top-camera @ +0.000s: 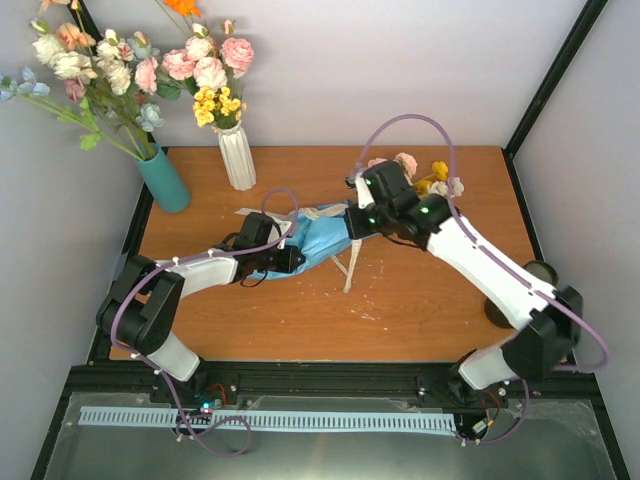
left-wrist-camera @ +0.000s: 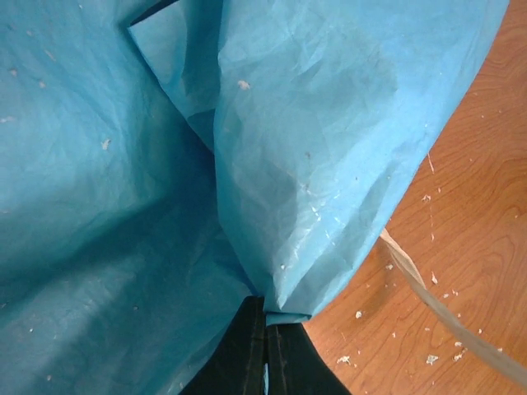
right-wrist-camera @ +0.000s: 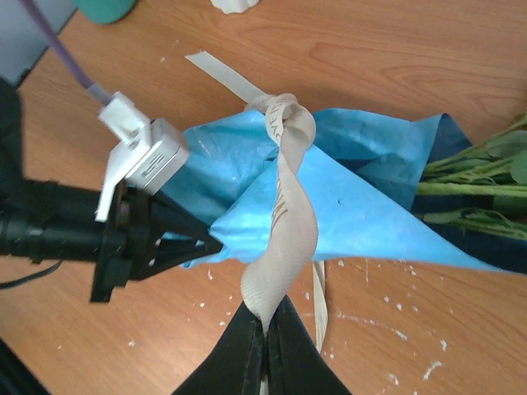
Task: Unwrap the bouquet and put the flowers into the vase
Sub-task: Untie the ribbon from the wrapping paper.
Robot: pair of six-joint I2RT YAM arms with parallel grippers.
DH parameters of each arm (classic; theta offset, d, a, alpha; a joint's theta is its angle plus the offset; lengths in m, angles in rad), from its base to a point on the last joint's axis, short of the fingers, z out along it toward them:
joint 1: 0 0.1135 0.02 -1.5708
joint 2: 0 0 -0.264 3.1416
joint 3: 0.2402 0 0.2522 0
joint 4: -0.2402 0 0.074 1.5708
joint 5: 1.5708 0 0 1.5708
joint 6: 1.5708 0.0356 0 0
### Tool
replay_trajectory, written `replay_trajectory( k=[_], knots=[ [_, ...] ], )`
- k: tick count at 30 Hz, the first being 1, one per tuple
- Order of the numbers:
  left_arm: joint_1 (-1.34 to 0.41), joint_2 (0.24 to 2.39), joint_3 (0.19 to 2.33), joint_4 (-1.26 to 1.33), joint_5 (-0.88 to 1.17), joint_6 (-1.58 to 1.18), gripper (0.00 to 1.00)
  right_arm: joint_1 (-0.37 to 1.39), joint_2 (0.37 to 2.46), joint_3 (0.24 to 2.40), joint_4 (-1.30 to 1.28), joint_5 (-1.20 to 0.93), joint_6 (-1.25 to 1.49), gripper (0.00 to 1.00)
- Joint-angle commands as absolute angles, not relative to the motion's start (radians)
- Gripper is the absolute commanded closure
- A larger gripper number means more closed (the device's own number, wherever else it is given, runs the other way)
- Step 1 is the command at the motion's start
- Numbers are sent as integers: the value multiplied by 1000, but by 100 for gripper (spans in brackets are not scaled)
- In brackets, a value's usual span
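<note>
The bouquet lies on its side mid-table, with its crinkled blue paper point(top-camera: 318, 238) toward the left and the pink, cream and yellow flowers point(top-camera: 412, 170) toward the back right. In the right wrist view their green stems point(right-wrist-camera: 473, 185) run out of the paper point(right-wrist-camera: 362, 214). My left gripper point(left-wrist-camera: 265, 306) is shut on a fold of the paper point(left-wrist-camera: 313, 164) at its left end point(top-camera: 290, 258). My right gripper point(right-wrist-camera: 265, 322) is shut on the beige ribbon point(right-wrist-camera: 284, 206), which twists up to a knot over the wrap. A dark vase point(top-camera: 543, 269) shows at the right edge, mostly hidden behind my right arm.
A teal vase point(top-camera: 165, 180) and a white ribbed vase point(top-camera: 237, 155), each holding a large bunch, stand at the back left. A loose ribbon tail point(top-camera: 350, 268) hangs toward the table. Small white flecks litter the wood point(right-wrist-camera: 412, 329).
</note>
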State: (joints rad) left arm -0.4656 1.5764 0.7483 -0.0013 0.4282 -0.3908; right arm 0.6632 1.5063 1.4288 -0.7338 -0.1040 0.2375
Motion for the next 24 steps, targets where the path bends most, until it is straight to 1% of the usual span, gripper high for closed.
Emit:
replay_trajectory(
  k=[1,10,16,24],
  knots=[
    [-462,1591,804,-24,387,-407,100,670,1358,1341,-775,-76,293,97],
    [-454,1622,880,-90,319,-386,100,670,1036,1195,-819,-68,395,97],
    [-454,1637,923,-140,258,-385,100,670,936,1156,-883,-29,429,97],
    [-452,1657,965,-208,194,-393,100,670,788,1087,-864,-1,460,97]
  ],
)
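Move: The right hand has one end of the ribbon pinched well above the table, with the knot on the blue paper about 7 cm ahead, 6 cm to its left and 15 cm below. The middle of the paper lies roughly 2 cm ahead, 6 cm left and 18 cm down from that hand, the flower heads some 14 cm ahead and 14 cm right. From the left hand, gripping the paper's lower end, the knot is about 10 cm ahead and 4 cm right, about level with it. Keeping its pinch on the ribbon, the right hand hauls it back and to the right, away from the knot, about 15 cm across the table while rising some 5 cm, slowing towards the end as the wrist turns about 15 degrees, partly clockwise. The left hand keeps the blue paper pinched shut in its fingers and eases it forward about 4 cm against the pull, rolling slightly. ##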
